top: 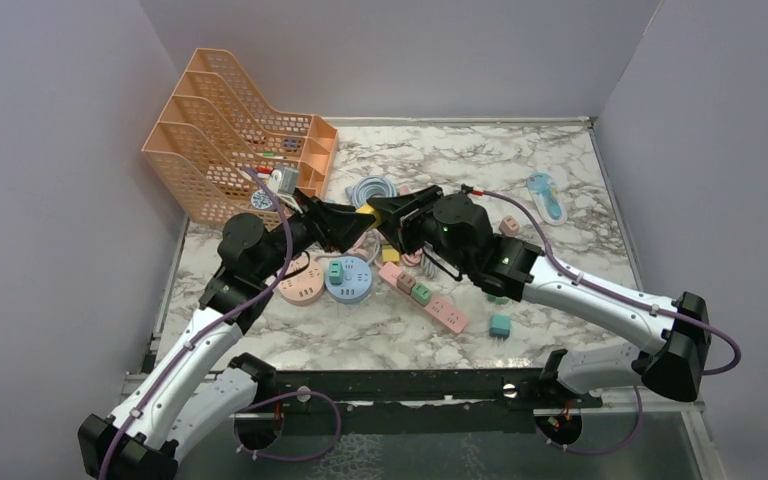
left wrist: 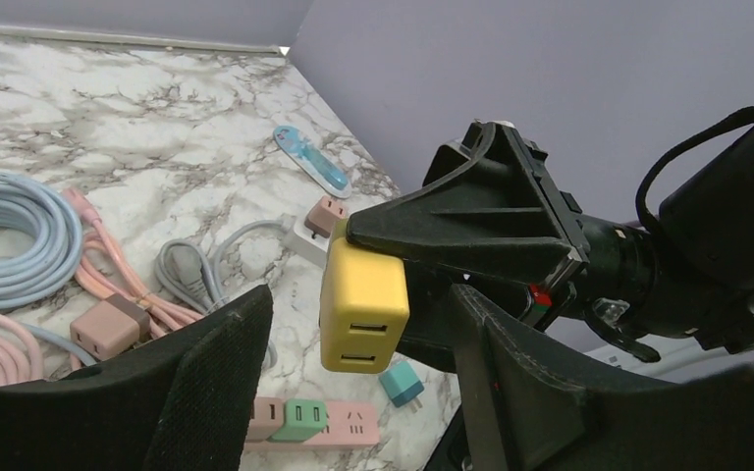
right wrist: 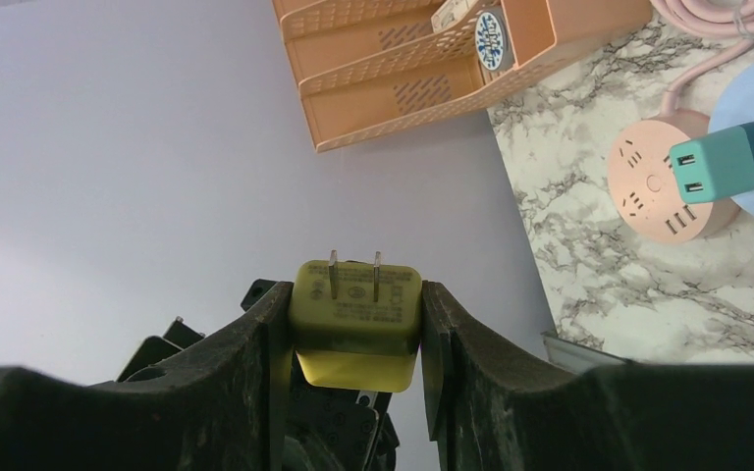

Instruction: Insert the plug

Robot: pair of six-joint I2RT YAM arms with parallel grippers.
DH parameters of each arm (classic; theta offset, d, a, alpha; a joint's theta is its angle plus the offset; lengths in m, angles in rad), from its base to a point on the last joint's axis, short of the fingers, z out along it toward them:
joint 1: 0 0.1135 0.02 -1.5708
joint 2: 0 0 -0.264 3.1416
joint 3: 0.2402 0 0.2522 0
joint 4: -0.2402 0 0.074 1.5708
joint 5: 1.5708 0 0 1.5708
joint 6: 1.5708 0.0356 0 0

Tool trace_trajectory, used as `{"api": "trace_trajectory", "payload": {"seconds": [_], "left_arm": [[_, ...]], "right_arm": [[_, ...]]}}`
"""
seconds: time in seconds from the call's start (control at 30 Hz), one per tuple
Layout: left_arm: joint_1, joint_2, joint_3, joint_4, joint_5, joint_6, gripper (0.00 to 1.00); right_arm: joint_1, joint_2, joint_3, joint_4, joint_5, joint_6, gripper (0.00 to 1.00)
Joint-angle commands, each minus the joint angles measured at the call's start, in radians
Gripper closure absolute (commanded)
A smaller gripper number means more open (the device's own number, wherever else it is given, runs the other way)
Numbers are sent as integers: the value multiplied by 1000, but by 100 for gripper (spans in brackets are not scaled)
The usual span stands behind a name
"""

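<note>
A yellow plug (top: 365,211) hangs above the table between the two arms, and my right gripper (top: 378,208) is shut on it. In the right wrist view the plug (right wrist: 356,306) sits tight between both pads, its two metal prongs pointing up in the picture. In the left wrist view its end with two slots (left wrist: 363,309) faces the camera. My left gripper (left wrist: 358,294) stands open around it, with a gap on each side. A pink power strip (top: 425,295) lies below on the marble, with a green plug in it.
A pink round socket (top: 300,285) and a blue one (top: 348,280) holding a teal plug lie left of the strip. An orange file rack (top: 230,130) stands at the back left. A coiled blue cable (top: 373,188), pink cables and a loose teal plug (top: 500,325) lie nearby. Purple walls enclose the table.
</note>
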Motion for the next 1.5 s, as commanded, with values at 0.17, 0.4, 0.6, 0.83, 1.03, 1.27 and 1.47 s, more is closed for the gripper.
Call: {"api": "trace_trajectory", "payload": {"seconds": [0.17, 0.4, 0.6, 0.83, 1.03, 1.27, 1.47], "left_arm": [[-24, 21, -14, 50, -28, 13, 43], [-29, 31, -22, 50, -47, 42, 74], [-31, 41, 4, 32, -103, 83, 100], [-29, 106, 131, -260, -210, 159, 100], [-30, 185, 248, -580, -258, 203, 100], [-30, 310, 381, -971, -388, 183, 100], [-31, 386, 420, -1058, -370, 148, 100]], "right_arm": [[7, 28, 19, 116, -19, 40, 75], [0, 42, 17, 130, -36, 46, 74], [-3, 52, 26, 94, -30, -17, 59], [-4, 17, 9, -55, 83, -175, 35], [-5, -54, -19, -165, 208, -323, 32], [-6, -140, -67, -328, 278, -458, 33], [-5, -217, -130, -393, 324, -499, 36]]}}
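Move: The yellow plug, held in my right fingertips, lies just outside my open left fingers: about 1 cm ahead, 2 cm to the right and 2 cm below. The round blue strip lies roughly 2 cm ahead, 4 cm left and 31 cm below my left hand. At table level, the round pink strip is 10 cm left of it, the second yellow plug 6 cm beyond and 8 cm right, the long pink strip's middle 4 cm nearer and 16 cm right. I edge my left hand a centimetre or so down and right, shut its fingers on the yellow plug, and only then open my right hand, which backs off some 11 cm to the right and sinks. Keeping the plug pinched, my left hand lowers about 12 cm and drifts 5 cm left towards the round blue strip, its fingers tipping from level to slanting steeply down. ##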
